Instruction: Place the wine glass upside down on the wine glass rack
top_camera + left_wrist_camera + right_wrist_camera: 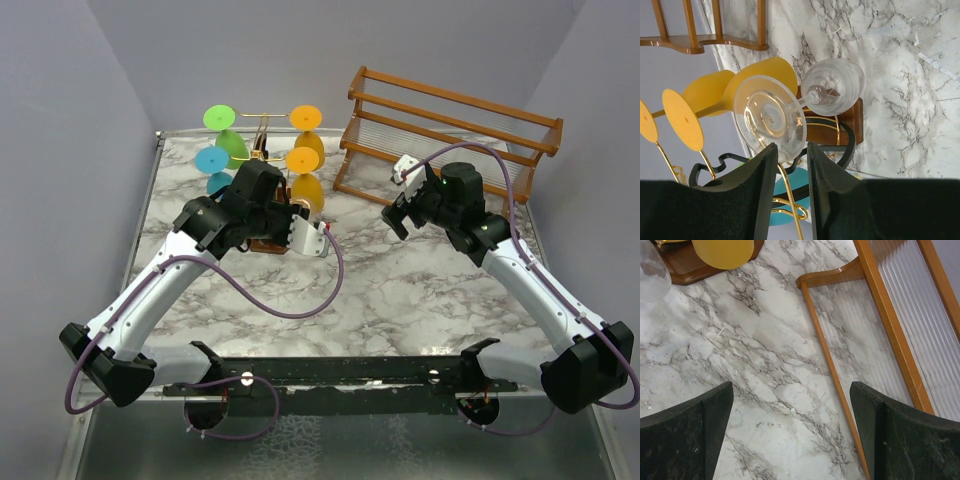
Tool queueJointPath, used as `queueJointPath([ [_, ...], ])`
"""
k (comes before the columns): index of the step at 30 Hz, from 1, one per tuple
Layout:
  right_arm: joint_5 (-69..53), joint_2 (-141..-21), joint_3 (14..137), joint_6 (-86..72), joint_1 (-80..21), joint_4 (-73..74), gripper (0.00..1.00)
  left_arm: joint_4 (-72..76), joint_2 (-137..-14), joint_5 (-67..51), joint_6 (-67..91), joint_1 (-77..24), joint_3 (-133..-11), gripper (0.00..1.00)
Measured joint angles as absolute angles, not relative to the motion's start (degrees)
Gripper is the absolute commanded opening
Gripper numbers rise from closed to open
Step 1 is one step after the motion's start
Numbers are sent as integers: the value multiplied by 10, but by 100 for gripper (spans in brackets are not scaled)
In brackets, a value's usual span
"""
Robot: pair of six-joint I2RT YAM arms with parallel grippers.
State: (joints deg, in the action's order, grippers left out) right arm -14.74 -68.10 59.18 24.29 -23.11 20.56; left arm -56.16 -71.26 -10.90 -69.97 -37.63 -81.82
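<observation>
A clear wine glass point(832, 85) hangs upside down on the gold wire wine glass rack point(785, 185), bowl down over the rack's dark wooden base point(852, 117). Its round foot point(767, 115) is at the top, just ahead of my left gripper point(790, 150). The jaws stand a small way apart, with the gold wire and the foot's edge between them, and they grip nothing. In the top view the left gripper point(272, 205) is at the rack point(262, 135). My right gripper point(400, 212) is open and empty over bare marble point(790, 435).
Green point(220, 120), blue point(212, 160) and yellow point(304, 118) glasses hang on the same rack; the yellow ones point(757, 75) are right beside the clear glass. A larger brown slatted wooden rack point(450, 130) stands at the back right, close to my right gripper point(890, 315).
</observation>
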Motion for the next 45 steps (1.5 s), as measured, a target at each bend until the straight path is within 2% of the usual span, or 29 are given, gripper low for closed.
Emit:
queueJointPath([
  [11, -147, -681, 592, 243, -231, 206, 100, -560, -696, -109, -645, -373, -819, 40],
  [20, -123, -681, 611, 231, -231, 223, 100, -471, -658, -46, -479, -337, -821, 46],
  [24, -92, -684, 631, 220, -231, 227, 100, -409, -645, -1, -413, -301, -820, 63],
  [28, -64, -692, 648, 209, -231, 227, 100, -340, -635, 51, -347, -253, -814, 98],
  [33, -34, -706, 669, 198, -231, 228, 100, -265, -632, 125, -258, -204, -799, 99],
  [45, 73, -703, 695, 143, -231, 220, 100, -189, -588, 160, -181, -160, -743, 99],
])
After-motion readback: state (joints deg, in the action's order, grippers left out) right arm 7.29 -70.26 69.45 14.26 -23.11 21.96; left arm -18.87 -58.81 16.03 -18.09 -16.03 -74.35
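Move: The clear glass already hangs upside down by its foot at the rack's front right; its middle is about 2 cm ahead of the left hand, 3 cm right and 10 cm below, the foot just beyond the part-open fingertips. From that hand the front orange glass hangs roughly 10 cm ahead, 3 cm right and 9 cm below, and the blue glass about 9 cm ahead, 12 cm left and 9 cm below. From the right hand the clear glass lies some 17 cm left, 4 cm back and 6 cm below. The left hand leaves the hung clear glass, easing back barely half a centimetre before sweeping about 16 cm left, 13 cm up and 8 cm forward to the rack's left side, while the wrist rolls and swings counter-clockwise until the fingers point level ahead, and they spread from about a third open to fully open on the way. The right hand, empty and wide open, starts a little later and draws away from the clear glass towards the wooden rack, some 6 cm up, 5 cm right and 4 cm forward, turning about 25 degrees clockwise. ##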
